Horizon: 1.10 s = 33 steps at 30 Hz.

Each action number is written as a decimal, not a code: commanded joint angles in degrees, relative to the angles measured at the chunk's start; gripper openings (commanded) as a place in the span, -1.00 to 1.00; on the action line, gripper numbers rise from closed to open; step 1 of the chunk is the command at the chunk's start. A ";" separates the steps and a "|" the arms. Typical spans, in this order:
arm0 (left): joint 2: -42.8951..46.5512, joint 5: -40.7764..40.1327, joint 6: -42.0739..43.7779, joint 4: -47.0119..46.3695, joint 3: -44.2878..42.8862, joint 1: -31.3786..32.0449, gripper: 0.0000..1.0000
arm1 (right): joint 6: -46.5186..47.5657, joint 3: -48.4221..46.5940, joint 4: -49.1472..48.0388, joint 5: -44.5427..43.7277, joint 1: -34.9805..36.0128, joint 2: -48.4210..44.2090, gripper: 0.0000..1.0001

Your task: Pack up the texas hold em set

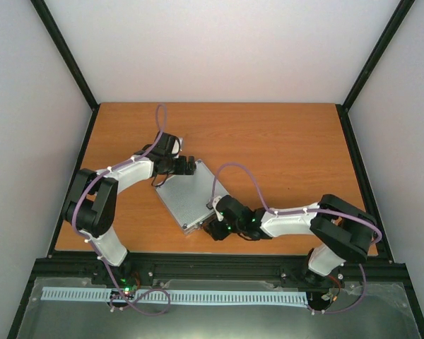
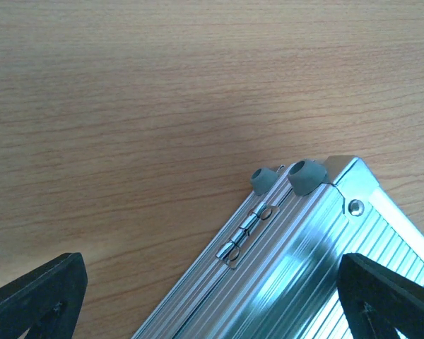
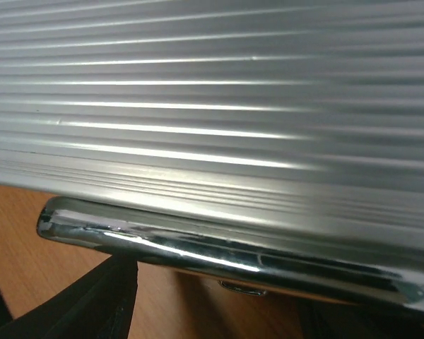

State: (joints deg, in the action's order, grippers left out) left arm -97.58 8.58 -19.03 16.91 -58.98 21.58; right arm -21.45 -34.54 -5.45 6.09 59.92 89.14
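Note:
The silver ribbed aluminium case of the texas hold em set lies shut and flat on the table, turned diagonally. Chips, buttons and cards are hidden. My left gripper hovers over the case's far corner, wide open; in the left wrist view its black fingers straddle the hinge side of the case, near two grey rubber feet. My right gripper is at the case's near edge. In the right wrist view its fingers stand apart under a chrome handle bar, nothing clamped.
The orange wooden table is bounded by a black frame and white walls. Bare wood lies beyond the case's far corner. A perforated white strip runs below the arm bases.

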 commanded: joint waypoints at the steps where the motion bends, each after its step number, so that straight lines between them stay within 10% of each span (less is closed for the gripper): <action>1: 0.03 -0.04 1.11 0.54 -0.75 -0.31 1.00 | -2.74 -0.96 1.39 -10.43 3.10 1.12 0.24; 22: 1.02 -0.11 0.94 1.62 -2.16 -0.31 0.99 | -5.97 1.01 0.29 -21.20 8.24 1.07 -0.90; 33: 8.48 -3.06 0.75 5.84 -8.39 -0.31 0.99 | -6.74 1.12 1.83 -22.89 8.18 -0.14 -0.94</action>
State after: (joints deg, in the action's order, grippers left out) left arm -92.90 7.53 -19.00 20.80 -63.53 21.58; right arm -27.09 -34.33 -5.30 -13.63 67.88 90.59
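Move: The right hand, low in front of the closed case, has the handle's middle about 2 cm ahead and 1 cm left, roughly level with it. The case's middle is some 10 cm ahead and 5 cm left; its near corner is 7 cm left and 2 cm back. From the left hand at the hinge side, the handle lies about 18 cm back, 5 cm right and 5 cm lower. The right fingers shut just under the case handle, turning clockwise some 10 degrees; the left rises about 5 cm. ##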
